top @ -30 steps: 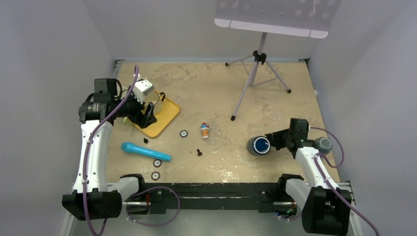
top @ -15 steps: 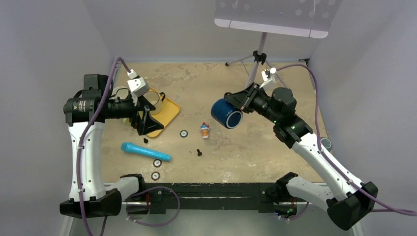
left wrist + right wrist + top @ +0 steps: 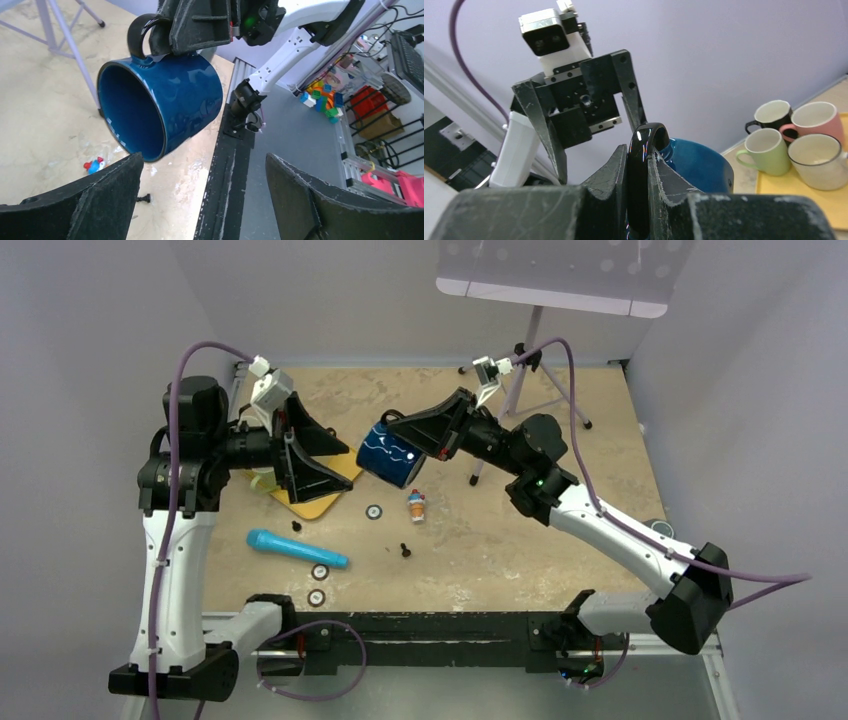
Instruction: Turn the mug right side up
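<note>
The dark blue mug [image 3: 393, 453] hangs in the air over the middle of the table, tipped on its side with its handle [image 3: 142, 30] uppermost. Its mouth points down toward the left arm. My right gripper [image 3: 405, 428] is shut on the handle [image 3: 644, 170], which is pinched between both fingers, and the mug body [image 3: 696, 162] lies just beyond them. My left gripper [image 3: 335, 465] stands open close beside the mug without touching it. In the left wrist view the mug [image 3: 165, 105] floats just above that gripper's [image 3: 204, 162] spread fingers.
A yellow tray [image 3: 325, 502] at the left holds several mugs, among them a green one [image 3: 769, 150] and a pink one [image 3: 819, 117]. On the table lie a light blue cylinder [image 3: 297, 548], a small figurine [image 3: 416, 506], washers [image 3: 373, 511] and a black screw [image 3: 405, 549]. A tripod stand [image 3: 520, 390] rises at the back.
The right arm lifted the mug off the table at the right and carried it up and left. The left gripper rose off the tray, opened wider and turned toward the mug.
</note>
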`<control>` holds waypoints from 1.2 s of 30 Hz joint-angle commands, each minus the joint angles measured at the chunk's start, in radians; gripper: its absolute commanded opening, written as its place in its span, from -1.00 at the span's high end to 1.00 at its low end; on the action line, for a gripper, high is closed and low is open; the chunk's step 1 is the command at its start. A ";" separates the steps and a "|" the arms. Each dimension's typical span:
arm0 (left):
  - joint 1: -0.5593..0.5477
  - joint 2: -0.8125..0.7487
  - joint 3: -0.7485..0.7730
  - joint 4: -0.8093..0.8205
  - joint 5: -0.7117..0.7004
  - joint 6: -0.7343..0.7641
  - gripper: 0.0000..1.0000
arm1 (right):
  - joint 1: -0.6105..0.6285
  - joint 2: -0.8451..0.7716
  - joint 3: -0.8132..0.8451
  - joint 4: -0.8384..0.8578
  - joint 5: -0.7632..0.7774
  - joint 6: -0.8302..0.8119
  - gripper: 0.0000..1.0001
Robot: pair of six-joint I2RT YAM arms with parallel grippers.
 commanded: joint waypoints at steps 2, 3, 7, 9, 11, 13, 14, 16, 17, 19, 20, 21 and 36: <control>-0.098 0.021 -0.001 0.144 -0.077 -0.112 -0.86 | 0.027 0.018 0.088 0.275 -0.057 0.092 1.00; -0.109 0.026 0.002 0.134 -0.110 -0.096 -0.85 | 0.028 0.026 0.090 0.296 -0.064 0.105 1.00; -0.142 0.047 0.004 0.122 -0.115 -0.064 -0.68 | 0.043 0.046 0.101 0.287 -0.051 0.103 1.00; -0.191 0.053 0.001 0.120 -0.100 -0.062 -0.38 | 0.047 0.067 0.112 0.280 -0.049 0.106 1.00; -0.234 0.055 -0.003 0.107 -0.119 -0.049 0.30 | 0.047 0.090 0.120 0.278 -0.049 0.113 1.00; -0.241 0.057 0.000 0.070 -0.148 -0.041 1.00 | 0.047 0.101 0.121 0.260 -0.040 0.108 1.00; -0.240 0.061 0.020 -0.004 -0.206 0.040 1.00 | 0.047 0.098 0.121 0.222 -0.025 0.090 1.00; -0.239 0.062 0.050 -0.135 -0.374 0.188 1.00 | 0.047 0.082 0.136 0.064 0.018 0.005 -0.14; -0.239 0.057 0.042 -0.164 -0.506 0.239 1.00 | 0.048 0.072 0.152 -0.046 0.074 -0.061 -0.84; -0.239 0.056 0.003 -0.191 -0.770 0.344 1.00 | 0.048 0.043 0.177 -0.240 0.239 -0.178 -0.96; -0.239 0.066 -0.021 -0.203 -0.893 0.400 1.00 | 0.048 0.029 0.175 -0.331 0.317 -0.193 -0.97; -0.235 0.083 -0.043 -0.225 -0.977 0.456 1.00 | 0.048 0.012 0.164 -0.405 0.399 -0.206 -0.97; -0.148 0.479 -0.241 0.013 -1.298 0.573 1.00 | 0.047 -0.073 0.039 -0.867 0.928 -0.176 -0.97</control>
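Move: Blue mug, its handle still in the right fingers, has its middle about 8 cm to the left hand's right and 2 cm ahead, roughly level; from the right hand it lies some 3 cm back and 3 cm down. The yellow tray lies about 17 cm ahead, 15 cm left and 41 cm below the left hand, its white mug 20 ahead, 11 left, its green mug 14 ahead, 22 left, both 37 down. Edging about 4 cm right to the held-out mug, the left hand shuts on its rim, then swings left, forward and nearly 30 cm down to the tray, wrist rolling some 70 degrees to point down. The right hand keeps the handle while drifting slightly left, opens wide once the left has closed, then backs off right, forward and down, turning clockwise. ##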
